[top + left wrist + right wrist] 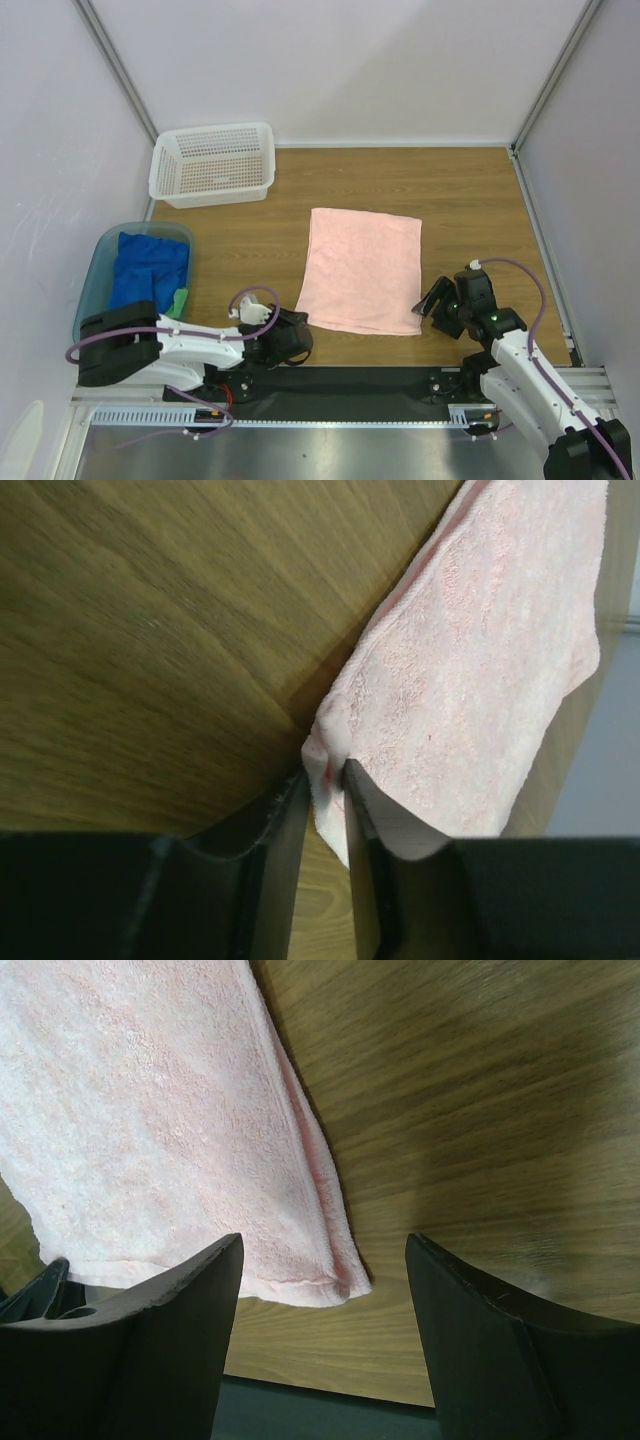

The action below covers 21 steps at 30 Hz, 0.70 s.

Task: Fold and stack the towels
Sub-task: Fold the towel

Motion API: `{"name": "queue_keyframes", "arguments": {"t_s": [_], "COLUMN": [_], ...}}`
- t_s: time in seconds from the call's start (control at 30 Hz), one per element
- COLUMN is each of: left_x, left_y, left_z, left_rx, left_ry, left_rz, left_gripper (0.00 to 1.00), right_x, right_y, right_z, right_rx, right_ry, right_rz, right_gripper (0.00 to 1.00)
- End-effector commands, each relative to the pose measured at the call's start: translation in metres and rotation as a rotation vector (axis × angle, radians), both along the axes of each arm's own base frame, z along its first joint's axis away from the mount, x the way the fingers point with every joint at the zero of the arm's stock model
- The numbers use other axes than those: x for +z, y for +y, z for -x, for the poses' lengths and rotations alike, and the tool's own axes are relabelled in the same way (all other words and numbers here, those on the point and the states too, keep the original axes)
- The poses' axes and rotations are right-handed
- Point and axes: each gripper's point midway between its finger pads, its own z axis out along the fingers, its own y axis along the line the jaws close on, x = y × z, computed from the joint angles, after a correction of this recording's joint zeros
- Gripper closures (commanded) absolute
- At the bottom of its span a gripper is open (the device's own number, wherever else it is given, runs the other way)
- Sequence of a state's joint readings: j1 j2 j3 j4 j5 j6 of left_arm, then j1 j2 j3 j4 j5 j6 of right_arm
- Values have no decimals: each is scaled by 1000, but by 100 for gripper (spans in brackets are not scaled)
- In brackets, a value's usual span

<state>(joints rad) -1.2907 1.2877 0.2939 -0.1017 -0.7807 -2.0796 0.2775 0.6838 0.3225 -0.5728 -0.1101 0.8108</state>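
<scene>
The pale pink towel (365, 270) lies spread flat on the wooden table. My left gripper (300, 325) sits low at the towel's near left corner. In the left wrist view its jaws (325, 770) pinch that bunched corner of the pink towel (480, 680). My right gripper (430, 300) is at the near right corner. In the right wrist view it (325, 1240) stands open, with the corner of the pink towel (150, 1110) lying between its fingers, untouched. A royal blue towel (148, 265) and a bright green towel (179, 302) lie crumpled in the tub.
A translucent teal tub (95, 280) stands at the left, beside my left arm. A white perforated basket (213, 165) sits at the back left. Grey walls close in the table on three sides. A black strip runs along the near edge.
</scene>
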Motion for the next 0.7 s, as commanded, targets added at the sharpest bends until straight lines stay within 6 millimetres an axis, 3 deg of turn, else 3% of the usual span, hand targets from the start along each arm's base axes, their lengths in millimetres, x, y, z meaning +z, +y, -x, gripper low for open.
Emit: {"name": "queue_keyframes", "arguments": {"t_s": [0.0, 0.07, 0.13, 0.17, 0.2, 0.47, 0.67], "left_x": [-60, -58, -57, -57, -57, -53, -50], "left_y": [124, 123, 122, 122, 122, 118, 114], "left_z": [36, 35, 35, 35, 35, 33, 30], "left_rx": [418, 418, 418, 419, 419, 405, 388], "left_ry": [221, 220, 221, 221, 224, 215, 199], "left_rz": [-184, -195, -200, -200, -200, -213, -216], "left_gripper": [71, 82, 86, 97, 100, 100, 100], "right_x": [4, 1, -3, -5, -6, -6, -19], "right_y": [1, 2, 4, 5, 7, 26, 37], "right_z": [-1, 3, 7, 10, 12, 30, 44], "right_rx": [6, 7, 9, 10, 15, 33, 23], "right_ry": [-3, 11, 30, 38, 45, 123, 192], "right_rz": [-7, -15, -27, -33, -44, -145, -169], "right_gripper": [28, 29, 29, 29, 29, 30, 30]}}
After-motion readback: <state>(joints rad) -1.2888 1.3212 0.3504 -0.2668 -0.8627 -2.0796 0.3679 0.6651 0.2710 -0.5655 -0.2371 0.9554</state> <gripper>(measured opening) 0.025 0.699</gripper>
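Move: The left hand has the pink towel's near-left corner right between its fingers at table height; the near-right corner lies about 28 cm to its right and 4 cm nearer the base, and the towel's middle 11 cm ahead, 14 cm right. From the right hand, open and above the cloth, the near-right corner is some 3 cm back, 2 cm left and 3 cm down, with the towel's middle 12 cm ahead and 15 cm left. Shut the left fingers fully so they pinch the pink towel's near-left corner, drawing that corner about 2 cm to the left, low over the table, while the wrist rolls its left side up some 10 degrees. After a brief hold, carry the right hand, still open, left and back about 4.5 cm and barely lower, towards the near-right corner, tilting slightly. ##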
